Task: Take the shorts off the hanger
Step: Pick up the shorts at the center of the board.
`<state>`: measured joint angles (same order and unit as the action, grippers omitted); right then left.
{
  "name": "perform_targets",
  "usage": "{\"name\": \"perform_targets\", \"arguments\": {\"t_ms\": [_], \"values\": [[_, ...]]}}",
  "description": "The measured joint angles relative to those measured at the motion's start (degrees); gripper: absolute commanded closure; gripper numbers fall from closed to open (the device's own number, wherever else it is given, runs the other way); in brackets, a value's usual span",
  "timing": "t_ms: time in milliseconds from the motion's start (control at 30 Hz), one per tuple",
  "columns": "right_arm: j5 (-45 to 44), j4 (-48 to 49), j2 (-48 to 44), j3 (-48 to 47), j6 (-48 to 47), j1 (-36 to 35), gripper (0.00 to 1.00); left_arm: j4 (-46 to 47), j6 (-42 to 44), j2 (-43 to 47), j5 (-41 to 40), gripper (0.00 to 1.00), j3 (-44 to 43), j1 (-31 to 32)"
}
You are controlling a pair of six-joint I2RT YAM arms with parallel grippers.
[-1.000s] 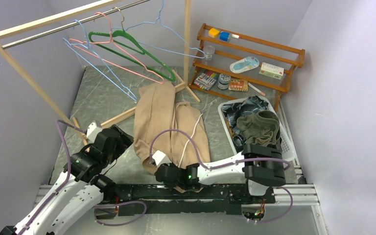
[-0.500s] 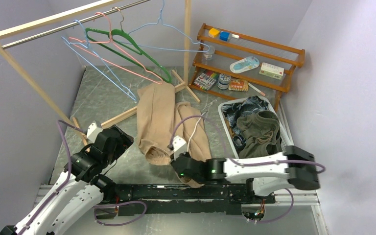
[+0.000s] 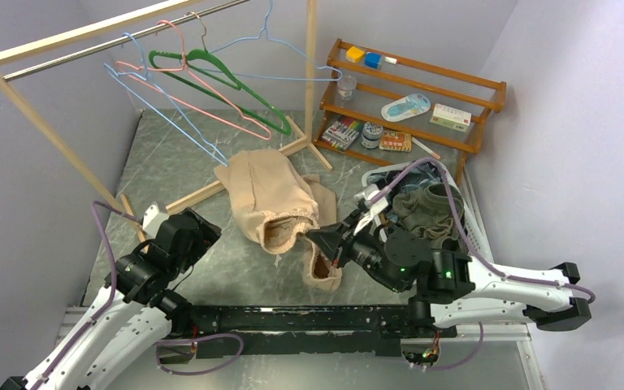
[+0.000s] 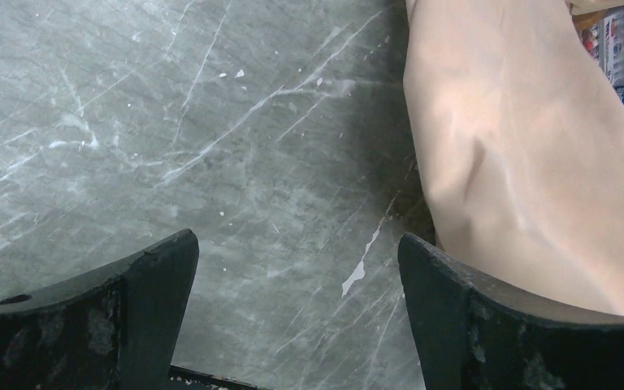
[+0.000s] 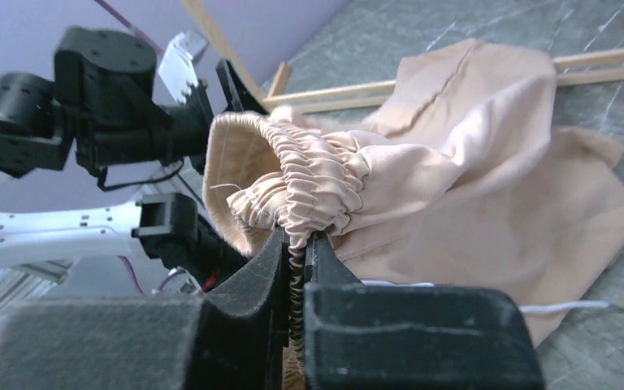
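The light beige shorts (image 3: 270, 197) lie bunched on the grey floor. My right gripper (image 3: 318, 239) is shut on their gathered elastic waistband (image 5: 317, 183), lifting that end, and in the right wrist view the gripper (image 5: 296, 248) pinches the band between both fingers. A white drawstring (image 5: 561, 307) trails on the floor. My left gripper (image 3: 204, 229) hovers low at the left of the shorts. It stands open (image 4: 296, 280) over bare floor, with the beige cloth (image 4: 528, 146) just beyond its right finger. The green hanger (image 3: 218, 75) and several wire hangers on the rail carry nothing.
A white basket (image 3: 478, 236) at the right holds dark navy shorts (image 3: 410, 177) and olive shorts (image 3: 432, 210). A wooden shelf (image 3: 410, 97) with small items stands at the back right. The rack's wooden legs (image 3: 199, 195) cross the floor behind the shorts.
My right gripper has shut on the waistband, risen and swung right toward the basket, pulling the flat shorts into a bunch. The left arm has stayed put.
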<state>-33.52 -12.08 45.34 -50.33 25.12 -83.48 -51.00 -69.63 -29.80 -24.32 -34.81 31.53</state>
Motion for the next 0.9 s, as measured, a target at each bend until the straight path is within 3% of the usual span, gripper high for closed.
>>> {"name": "perform_targets", "arguments": {"t_ms": [367, 533, 633, 800, 900], "values": [[-8.9, 0.0, -2.8, -2.8, -5.2, 0.0, 1.0, -1.0, -0.5, 0.2, -0.1, 0.04, 0.0, 0.0], [-13.7, -8.9, 6.1, -7.0, 1.1, 3.1, 1.0, -1.0, -0.5, 0.1, -0.1, 0.04, 0.0, 0.0], [-6.1, -11.2, 16.3, -9.5, 5.0, 13.4, 1.0, -0.7, -0.5, -0.4, -0.1, 0.04, 0.0, 0.0], [9.2, -8.8, 26.6, -1.3, 9.7, 31.4, 0.94, -0.7, -0.4, -2.0, 0.1, 0.04, 0.0, 0.0], [16.7, -7.9, 30.8, -0.1, 11.9, 36.3, 0.79, -0.7, -0.4, -2.2, 0.1, 0.04, 0.0, 0.0]]}}
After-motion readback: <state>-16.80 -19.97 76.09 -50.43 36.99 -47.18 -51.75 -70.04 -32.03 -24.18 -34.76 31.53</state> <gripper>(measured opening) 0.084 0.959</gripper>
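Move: The right hand already holds the tan shorts by the waistband, high up. The board spot it is bringing them to lies about 14 cm ahead, 4 cm to its right and 31 cm below. The laundry basket stands some 18 cm ahead of the hand and 30 cm to its right, about 26 cm lower. From the waiting left hand, that same spot is roughly 7 cm ahead, 30 cm to the right and 13 cm below. With the waistband still pinched in its shut fingers, the right hand lifts some 4 cm and eases right, then swings forward and down over the middle of the board, ending about 20 cm lower and 15 cm farther out. Meanwhile the wrist tips the fingers downward and turns roughly 25 degrees clockwise. ##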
